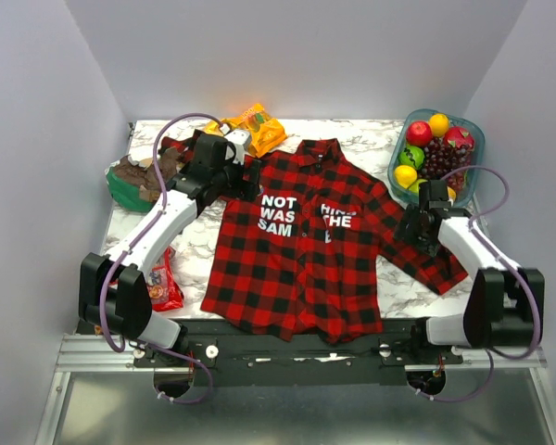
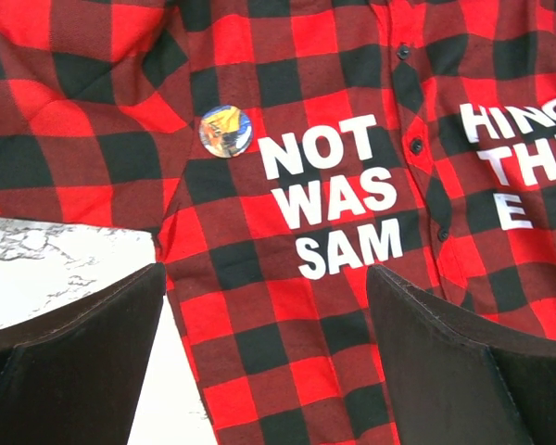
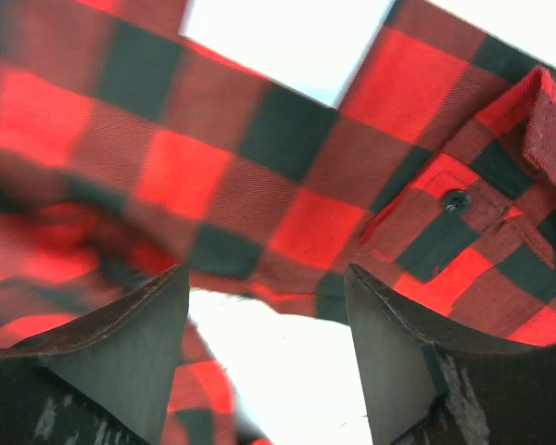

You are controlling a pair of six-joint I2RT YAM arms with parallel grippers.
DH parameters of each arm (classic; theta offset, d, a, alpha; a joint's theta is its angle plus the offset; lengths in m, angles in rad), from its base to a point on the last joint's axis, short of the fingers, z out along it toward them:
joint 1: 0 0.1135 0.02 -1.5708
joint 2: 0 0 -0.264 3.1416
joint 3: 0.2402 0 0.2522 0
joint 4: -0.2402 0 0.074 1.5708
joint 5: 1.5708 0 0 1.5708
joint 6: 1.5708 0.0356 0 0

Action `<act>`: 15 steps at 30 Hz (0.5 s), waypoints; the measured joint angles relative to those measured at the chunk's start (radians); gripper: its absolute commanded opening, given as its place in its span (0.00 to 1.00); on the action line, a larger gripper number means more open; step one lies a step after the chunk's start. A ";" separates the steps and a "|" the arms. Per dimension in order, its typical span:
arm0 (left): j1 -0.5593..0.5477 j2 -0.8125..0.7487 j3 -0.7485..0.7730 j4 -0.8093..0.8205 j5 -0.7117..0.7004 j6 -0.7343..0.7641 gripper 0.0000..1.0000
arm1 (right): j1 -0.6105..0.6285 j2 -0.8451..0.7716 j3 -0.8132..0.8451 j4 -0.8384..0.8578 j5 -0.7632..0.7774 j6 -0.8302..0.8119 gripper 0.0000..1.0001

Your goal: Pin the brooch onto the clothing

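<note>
The clothing, a red and black plaid shirt with white block letters, lies flat on the marble table. In the left wrist view the brooch, a small round disc, sits on the clothing just left of the word NOT. My left gripper hovers open above the shirt's chest, nothing between its fingers; it is at the shirt's left shoulder in the top view. My right gripper is over the right sleeve, open, with bare table between its fingers and the cuff button beyond them.
A glass container of fruit stands at the back right. An orange snack bag lies left of the collar. A green dish with brown pieces is at the left, and a red packet lies by the left arm.
</note>
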 measured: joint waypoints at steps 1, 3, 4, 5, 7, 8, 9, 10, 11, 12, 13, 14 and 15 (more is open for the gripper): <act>-0.003 -0.001 0.000 0.000 0.003 0.000 0.97 | -0.010 0.040 0.000 0.000 0.003 -0.010 0.73; -0.009 -0.003 0.000 0.000 0.007 0.000 0.97 | -0.025 0.095 -0.001 0.000 0.004 -0.022 0.71; -0.013 -0.003 0.000 0.000 0.010 0.000 0.97 | -0.029 0.114 -0.002 0.000 0.005 -0.027 0.70; -0.014 -0.004 0.000 0.000 0.012 0.000 0.97 | -0.033 0.127 -0.002 0.000 0.005 -0.031 0.69; -0.014 -0.006 0.000 0.000 0.016 -0.004 0.97 | -0.040 0.152 -0.002 0.003 0.006 -0.039 0.64; -0.016 -0.007 0.000 0.000 0.018 -0.004 0.97 | -0.042 0.166 -0.002 0.005 0.006 -0.041 0.62; -0.017 -0.007 0.000 0.000 0.021 -0.004 0.97 | -0.044 0.181 -0.002 0.007 0.006 -0.046 0.59; -0.018 -0.008 0.000 0.001 0.023 -0.005 0.97 | -0.045 0.192 0.006 0.006 0.006 -0.048 0.54; -0.019 -0.008 0.000 0.001 0.025 -0.006 0.97 | -0.047 0.200 0.011 0.007 0.006 -0.051 0.51; -0.019 -0.008 0.000 0.001 0.027 -0.006 0.97 | -0.049 0.210 0.019 0.004 0.006 -0.055 0.48; -0.019 -0.008 0.000 0.001 0.027 -0.006 0.97 | -0.051 0.220 0.029 0.003 0.006 -0.056 0.42; -0.019 -0.008 0.000 0.001 0.027 -0.006 0.97 | -0.052 0.231 0.039 0.002 0.006 -0.061 0.39; -0.019 -0.008 0.000 0.001 0.027 -0.006 0.97 | -0.053 0.240 0.049 0.001 0.005 -0.066 0.37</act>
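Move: The plaid shirt's right sleeve lies right under the right gripper; the spot to grip, on its near edge, is about 5 cm below and 2 cm to the right. The cuff is some 6 cm to the right and 3 cm back, the white sleeve patch about 6 cm ahead and 2 cm left, and the fruit basket some 18 cm ahead and 3 cm right. From the left gripper that sleeve spot is about 42 cm right, 11 cm back and well below. Lower the right gripper about 5 cm onto the shirt's right sleeve just short of the cuff, easing some 2 cm to the right and tipping the fingers about 10 degrees nearer to straight down. Once low, stop sinking and edge forward about a centimetre while closing the fingers from wide to roughly half open, gathering the sleeve's near edge between the tips. ##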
